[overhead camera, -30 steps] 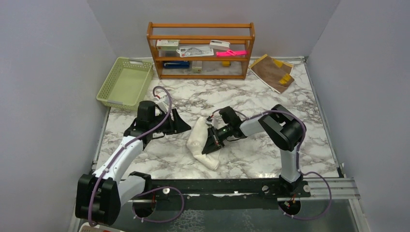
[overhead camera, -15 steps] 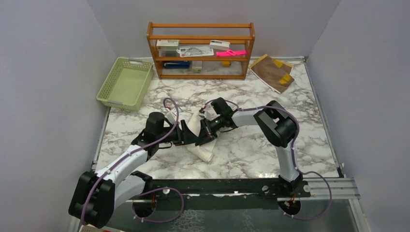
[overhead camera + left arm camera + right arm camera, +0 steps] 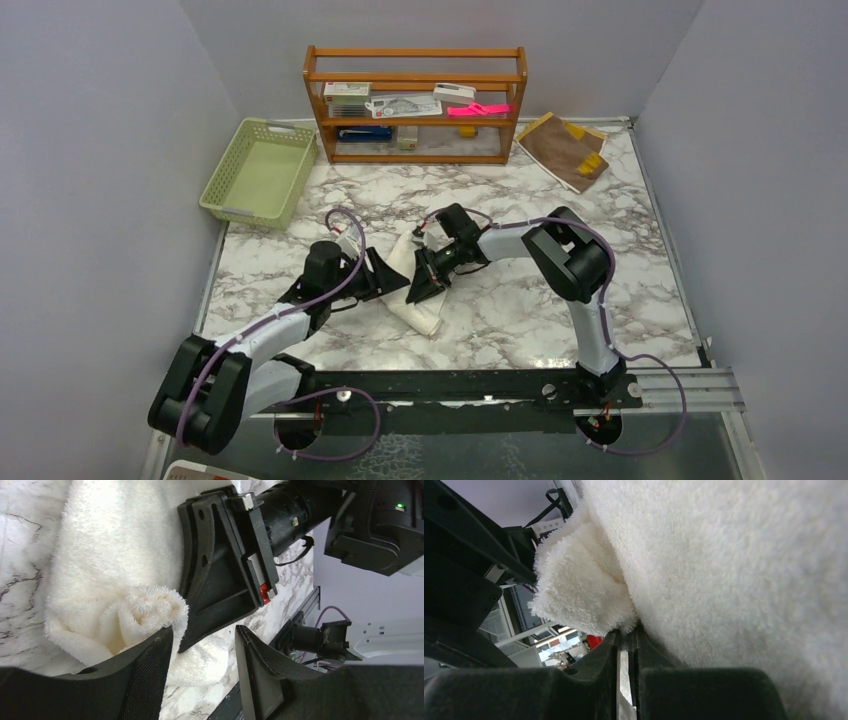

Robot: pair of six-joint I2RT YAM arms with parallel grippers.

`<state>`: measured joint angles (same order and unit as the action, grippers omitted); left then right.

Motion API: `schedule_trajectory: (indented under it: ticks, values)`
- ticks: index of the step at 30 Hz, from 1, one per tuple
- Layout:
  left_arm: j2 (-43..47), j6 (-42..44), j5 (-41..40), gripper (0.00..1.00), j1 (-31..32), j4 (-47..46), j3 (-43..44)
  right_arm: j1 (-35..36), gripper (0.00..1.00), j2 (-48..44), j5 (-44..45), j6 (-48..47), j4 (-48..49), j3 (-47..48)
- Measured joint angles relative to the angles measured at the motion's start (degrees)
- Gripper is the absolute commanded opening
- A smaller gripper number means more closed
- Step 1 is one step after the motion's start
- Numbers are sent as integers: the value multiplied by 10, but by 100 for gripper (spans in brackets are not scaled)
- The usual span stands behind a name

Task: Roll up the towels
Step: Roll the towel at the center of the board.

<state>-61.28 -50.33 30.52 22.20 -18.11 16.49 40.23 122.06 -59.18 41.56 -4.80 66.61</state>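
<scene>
The cream-white towel (image 3: 420, 312) lies bunched and partly folded over at the table's middle. My right gripper (image 3: 422, 283) lies across it from the right, shut on a folded edge of the towel (image 3: 584, 595), with only a thin slit between its jaws. My left gripper (image 3: 392, 282) comes in from the left, open, right against the towel. In the left wrist view its fingers (image 3: 150, 670) straddle the tip of the right gripper (image 3: 220, 580), and one finger touches the towel's curled fold (image 3: 145, 610). The brown towel with yellow trim (image 3: 565, 148) lies flat at the back right.
A green basket (image 3: 258, 170) sits at the back left. A wooden shelf (image 3: 415, 100) holding small items stands against the back wall. Grey walls close in on both sides. A black rail (image 3: 480, 385) runs along the near edge.
My left arm has swung right until its gripper reached the white towel. The right gripper has moved left and a little farther back, pulling the towel's fold over with it.
</scene>
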Motion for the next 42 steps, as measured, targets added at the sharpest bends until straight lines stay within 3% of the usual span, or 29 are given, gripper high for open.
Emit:
schedule_trajectory:
  ticks: [3,11,19,29,34,38,42]
  values:
    - [-26,-7,-9,51,0,-24,-3,0,14,2,0,-5,-6,5]
    - [-29,-13,-32,51,0,-59,-29,-1,58,3,-2,-16,-18,14]
    - [2,-33,-57,51,0,-80,-70,3,59,-31,56,-103,-90,36]
    - [36,-45,-92,51,0,-59,-96,7,59,-199,209,-240,-115,-36]
    - [38,-43,-97,51,0,-43,-96,80,59,-269,290,-289,-109,-61]
    - [37,-42,-101,51,0,-33,-95,159,59,-278,357,-316,-102,-65]
    - [37,-39,-104,51,0,-28,-94,187,59,-275,419,-329,-108,-71]
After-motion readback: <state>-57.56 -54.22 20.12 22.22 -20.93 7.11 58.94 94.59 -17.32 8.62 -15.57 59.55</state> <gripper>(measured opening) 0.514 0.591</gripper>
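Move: The towel's middle lies about 1 cm ahead of the half-open left hand, 4 cm to its right and 6 cm below. The right fingers still hold the towel close by, with its middle some 3 cm ahead and 1 cm left of them, about level. From the left hand, the green basket is roughly 25 cm ahead and 32 cm left, and the wooden shelf about 30 cm ahead and 4 cm right. Right lets go, rises, then backs, rolling some 55 degrees; left sinks 5 cm, leftwards, astride the towel's rolled end. ##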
